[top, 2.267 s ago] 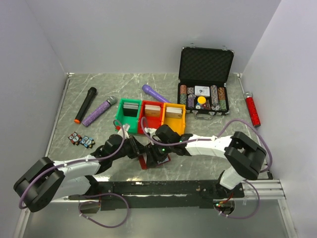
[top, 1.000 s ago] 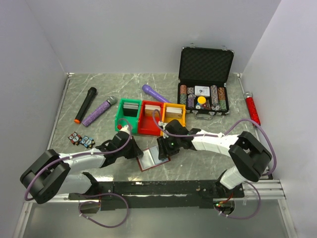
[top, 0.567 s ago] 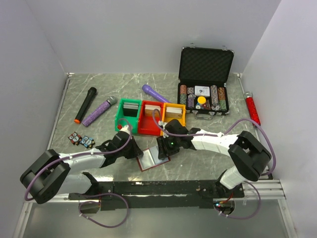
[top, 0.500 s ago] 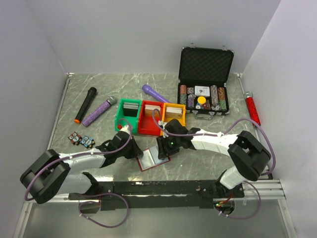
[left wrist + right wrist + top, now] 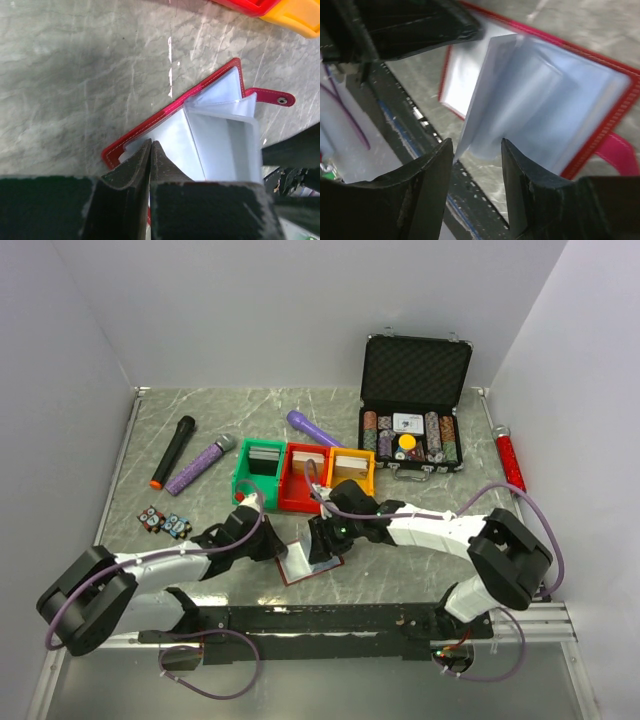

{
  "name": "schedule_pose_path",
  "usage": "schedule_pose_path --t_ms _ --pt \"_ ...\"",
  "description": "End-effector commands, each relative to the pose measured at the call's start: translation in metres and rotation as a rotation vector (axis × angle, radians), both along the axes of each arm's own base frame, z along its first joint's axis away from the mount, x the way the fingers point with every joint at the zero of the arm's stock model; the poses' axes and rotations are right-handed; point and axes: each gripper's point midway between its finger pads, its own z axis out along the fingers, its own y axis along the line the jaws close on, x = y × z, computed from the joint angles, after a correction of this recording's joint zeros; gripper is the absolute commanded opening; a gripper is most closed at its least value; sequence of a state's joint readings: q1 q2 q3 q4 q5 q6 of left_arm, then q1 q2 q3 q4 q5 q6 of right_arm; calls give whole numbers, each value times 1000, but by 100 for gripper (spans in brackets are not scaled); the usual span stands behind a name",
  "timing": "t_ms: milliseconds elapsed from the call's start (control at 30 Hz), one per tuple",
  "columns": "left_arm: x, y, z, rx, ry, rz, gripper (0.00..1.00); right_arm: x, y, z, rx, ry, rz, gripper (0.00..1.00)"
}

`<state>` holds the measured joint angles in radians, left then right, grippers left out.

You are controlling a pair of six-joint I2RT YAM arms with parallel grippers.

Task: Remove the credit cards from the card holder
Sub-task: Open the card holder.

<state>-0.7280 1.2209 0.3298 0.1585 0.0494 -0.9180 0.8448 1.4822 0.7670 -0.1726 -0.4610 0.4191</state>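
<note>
The dark-red card holder (image 5: 322, 565) lies open on the table near the front edge. In the left wrist view its red rim (image 5: 165, 112), snap tab (image 5: 272, 97) and pale sleeves (image 5: 220, 130) show, with some sleeves fanned upright. My left gripper (image 5: 283, 550) is shut, its tips (image 5: 151, 142) resting on the left inner sleeve. My right gripper (image 5: 318, 543) is open, and the free edge of the raised sleeves (image 5: 520, 105) hangs just above the gap between its jaws (image 5: 477, 150). No loose card shows.
Green (image 5: 258, 472), red (image 5: 303, 480) and yellow (image 5: 350, 472) bins stand just behind the card holder. An open black case of poker chips (image 5: 412, 430) is at the back right. Black (image 5: 172, 451) and purple (image 5: 200, 464) microphones lie at the left. A red tube (image 5: 510, 462) lies far right.
The right gripper has shifted slightly over the card holder. Some pale sleeves that lay flat now stand up. The left arm has moved down a little.
</note>
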Motion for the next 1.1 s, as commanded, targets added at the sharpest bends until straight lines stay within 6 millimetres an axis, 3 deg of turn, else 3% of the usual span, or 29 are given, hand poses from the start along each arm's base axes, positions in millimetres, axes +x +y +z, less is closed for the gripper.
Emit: schedule_pose_path --t_ms 0,233,500,600,800,933,1067 --pt "0 7 8 15 -34 18 10 -4 27 37 109 -64 70 52" --pt "-1 11 29 -20 -70 30 21 -8 40 29 77 -50 106 54" --pt "-7 15 21 -15 -51 38 23 1 33 12 -28 -60 62 52" --pt "-10 18 18 2 -36 36 23 7 27 2 -94 -60 25 47" --pt "-6 40 21 71 -57 119 31 20 7 -9 -233 -94 -54 28" --pt "-2 46 37 58 -105 154 35 26 -8 -3 -281 -139 -91 28" --pt "3 32 64 -48 -180 126 38 28 -19 -1 -320 -159 -110 28"
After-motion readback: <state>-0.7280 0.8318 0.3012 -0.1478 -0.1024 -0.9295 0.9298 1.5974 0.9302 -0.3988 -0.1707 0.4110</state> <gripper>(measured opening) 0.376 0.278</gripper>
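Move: The open card holder's middle lies about 2 cm left of the right hand, level in reach and some 5 cm below, with a clear page already standing between that hand's half-open fingers. From the left hand, nearly shut on the holder's left half, the middle is some 6 cm right, 1 cm back and 1 cm down. Counted from the right hand, the red tray is about 20 cm ahead and 3 cm left, the yellow tray 20 cm ahead and 9 cm right. The standing page is carried by the right hand about 3 cm left and a little up and back towards the holder's left half; the hand then swings back right, forward and down some 4 cm over the right half, rolling about 20 degrees as its fingers narrow. The left fingers come off the left half and open to about a third, rising, dipping, then drawing off left and up. ##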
